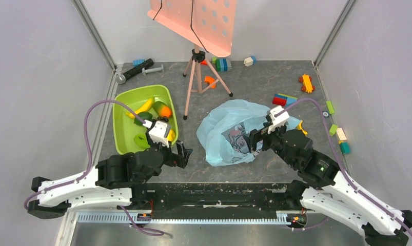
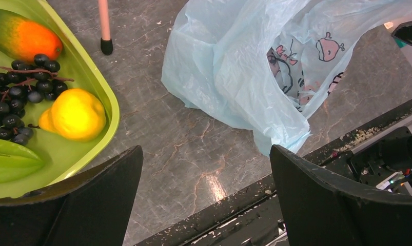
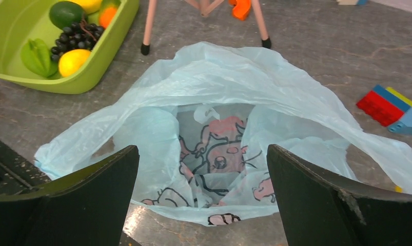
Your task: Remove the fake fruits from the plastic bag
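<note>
The light-blue plastic bag (image 1: 225, 128) lies crumpled on the table with its mouth toward my right gripper (image 1: 255, 139). Through the mouth only printed film (image 3: 214, 148) shows. That gripper (image 3: 202, 154) is open and empty, above the bag. Several fake fruits lie in the lime-green tub (image 1: 122, 134): a banana (image 1: 144, 106), a mango (image 2: 21, 36), dark grapes (image 2: 19, 92), a lemon (image 2: 76, 114) and a green star fruit (image 2: 8, 161). My left gripper (image 1: 180, 154) is open and empty over bare table (image 2: 205, 154), between tub and bag (image 2: 234, 61).
A pink perforated stand (image 1: 196, 20) on a tripod (image 1: 198, 72) rises behind the bag; one leg foot (image 2: 106, 46) is near the tub. Toy bricks (image 1: 284, 99), an orange toy car (image 1: 307, 82) and green blocks (image 1: 333, 128) are scattered at the right. Walls enclose the table.
</note>
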### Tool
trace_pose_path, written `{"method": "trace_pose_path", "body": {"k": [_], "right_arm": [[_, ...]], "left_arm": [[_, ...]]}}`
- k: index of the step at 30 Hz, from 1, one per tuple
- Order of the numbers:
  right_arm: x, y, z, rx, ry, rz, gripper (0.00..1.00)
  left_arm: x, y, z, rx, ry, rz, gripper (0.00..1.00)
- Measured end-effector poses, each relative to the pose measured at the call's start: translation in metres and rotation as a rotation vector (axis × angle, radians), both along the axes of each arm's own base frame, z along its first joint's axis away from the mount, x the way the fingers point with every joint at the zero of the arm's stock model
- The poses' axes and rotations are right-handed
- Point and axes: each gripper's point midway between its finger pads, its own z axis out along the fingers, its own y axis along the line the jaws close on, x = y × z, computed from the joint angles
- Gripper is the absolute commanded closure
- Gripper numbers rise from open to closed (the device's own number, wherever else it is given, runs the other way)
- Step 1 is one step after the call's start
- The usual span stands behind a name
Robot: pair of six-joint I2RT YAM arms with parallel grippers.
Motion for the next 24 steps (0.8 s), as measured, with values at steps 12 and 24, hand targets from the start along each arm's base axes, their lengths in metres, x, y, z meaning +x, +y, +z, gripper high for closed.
{"method": "trace_pose_path", "body": {"k": [12, 24], "right_arm": [[0.047, -0.024, -0.018, 0.152, 0.089, 0.026, 0.02], [0.048, -0.072, -0.022, 0.267, 0.040, -0.033, 0.02]], "left_arm": [[0.025, 0.010, -0.015, 0.034, 0.044, 0.103, 0.00], [0.046, 0.080, -0.006, -0.145, 0.044, 0.318, 0.00]]}}
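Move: The emptied plastic bag lies about 16 cm ahead and 20 cm right of the left hand, some 18 cm lower. From that hand the green tray's middle is roughly 25 cm ahead and 19 cm left, with the lemon some 18 cm ahead and 8 cm left. From the right hand the bag is about 11 cm ahead, 9 cm left and 18 cm lower; the red-and-blue blocks stand about 29 cm ahead and 14 cm right. Both open, empty hands swing outwards from the bag. The left goes about 8 cm left and 5 cm forward towards the green tray's near right corner, dipping a little on the way and turning some 20 degrees counter-clockwise. The right goes about 7 cm right and 5 cm forward, sinking slightly and rolling its left side up some 15 degrees; whether it brushes the bag's handle can't be seen. ##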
